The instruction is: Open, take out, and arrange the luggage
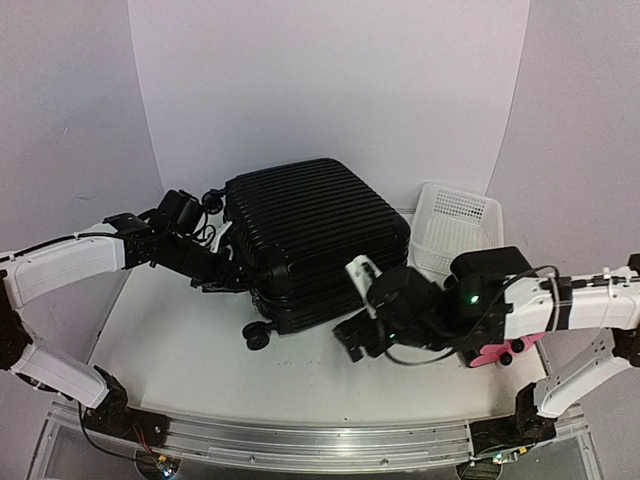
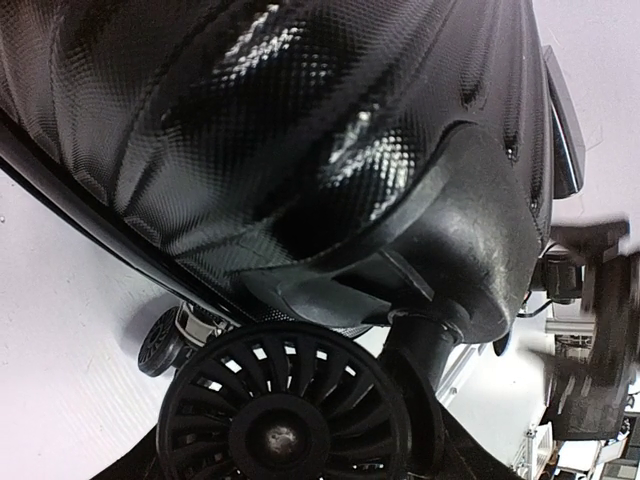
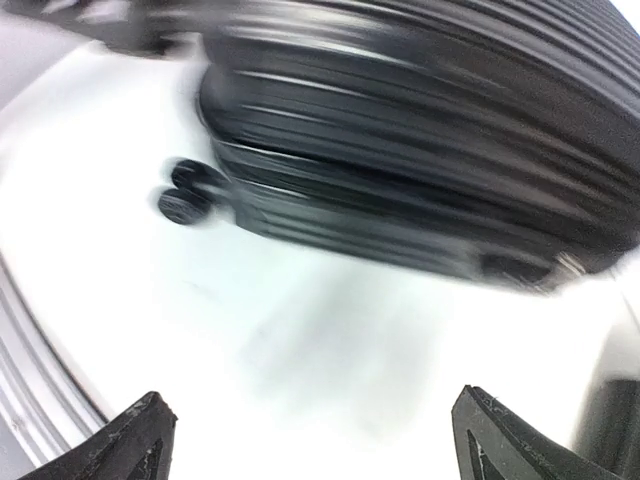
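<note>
The luggage [image 1: 310,235], a black ribbed hard-shell suitcase, lies flat and closed in the middle of the table. My left gripper [image 1: 226,272] is at its left front corner. In the left wrist view a spoked wheel [image 2: 285,415] fills the space at the jaws under the glossy shell [image 2: 300,130], and the gripper looks closed on that wheel. My right gripper [image 1: 352,340] hovers just in front of the case's right front side. Its fingertips [image 3: 140,440] stand wide apart with only white table between them. The luggage [image 3: 420,170] is blurred ahead of it.
A white mesh basket [image 1: 457,225] stands behind the right arm, beside the case. Something pink [image 1: 495,352] shows under the right forearm. A second wheel [image 1: 258,336] sticks out at the case's front. The table's metal rail [image 1: 320,440] runs along the near edge.
</note>
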Motion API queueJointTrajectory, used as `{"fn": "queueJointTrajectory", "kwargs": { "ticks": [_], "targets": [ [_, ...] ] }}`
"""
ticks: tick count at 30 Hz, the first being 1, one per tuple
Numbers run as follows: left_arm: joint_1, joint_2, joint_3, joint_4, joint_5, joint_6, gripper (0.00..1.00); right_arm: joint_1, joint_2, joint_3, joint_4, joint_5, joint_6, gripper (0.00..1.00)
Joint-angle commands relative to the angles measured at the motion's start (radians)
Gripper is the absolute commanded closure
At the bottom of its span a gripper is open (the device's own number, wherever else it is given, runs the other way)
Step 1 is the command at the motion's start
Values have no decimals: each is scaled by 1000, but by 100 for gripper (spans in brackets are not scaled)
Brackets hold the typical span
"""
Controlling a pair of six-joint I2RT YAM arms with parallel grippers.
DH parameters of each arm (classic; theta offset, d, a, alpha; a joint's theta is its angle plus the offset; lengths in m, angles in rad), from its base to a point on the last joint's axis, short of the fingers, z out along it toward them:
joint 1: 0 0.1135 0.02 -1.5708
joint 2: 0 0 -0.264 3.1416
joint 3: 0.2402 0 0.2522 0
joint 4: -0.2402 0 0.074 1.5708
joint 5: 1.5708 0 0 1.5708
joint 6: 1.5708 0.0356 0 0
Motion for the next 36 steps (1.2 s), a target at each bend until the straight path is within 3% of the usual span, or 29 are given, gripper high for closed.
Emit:
{"fn": "queueJointTrajectory", "kwargs": {
  "ticks": [1,7,10,14,18,22,36],
  "targets": [
    [25,-76,40,37,-31,35,81,-239,-165,-98,-248,-232,44,2],
    [160,-72,15,19,-27,22,85,-410,-256,-111,-322,-235,-76,2],
    [190,-70,27,1,-25,40,86,-546,-261,-183,-155,-434,-111,6],
    [207,-81,48,-52,-70,66,86,-567,-144,-169,17,-566,-150,25],
    [211,-98,52,-68,-48,66,86,-565,-68,-274,465,-698,-92,27],
    [212,-99,43,-68,-3,58,87,-564,6,-333,721,-670,-71,32],
    [212,-151,50,-70,19,62,88,-567,148,-344,920,-502,11,48]
  ]
}}
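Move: The left hand is still clasped around the upper near wheel of the large luggage; the lower near wheel is almost straight below, some 13 cm down. From the right hand, the zipper pull on the luggage's near side lies about 17 cm ahead, 6 cm to the right and 8 cm lower. The luggage's middle is roughly 20 cm ahead of that hand, 6 cm left and 6 cm down, and the lower near wheel about 7 cm ahead, 20 cm left and 14 cm down. Leftward, the left hand drags the upper wheel some 7 cm with a little forward travel, then holds almost still. Meanwhile the open right hand swings right about 15 cm and forward, curves back left while sinking, and keeps advancing to the zipper pull, its left side rolling up about 25 degrees and its fingers closing to half open around the pull's near end, contact not clear. ##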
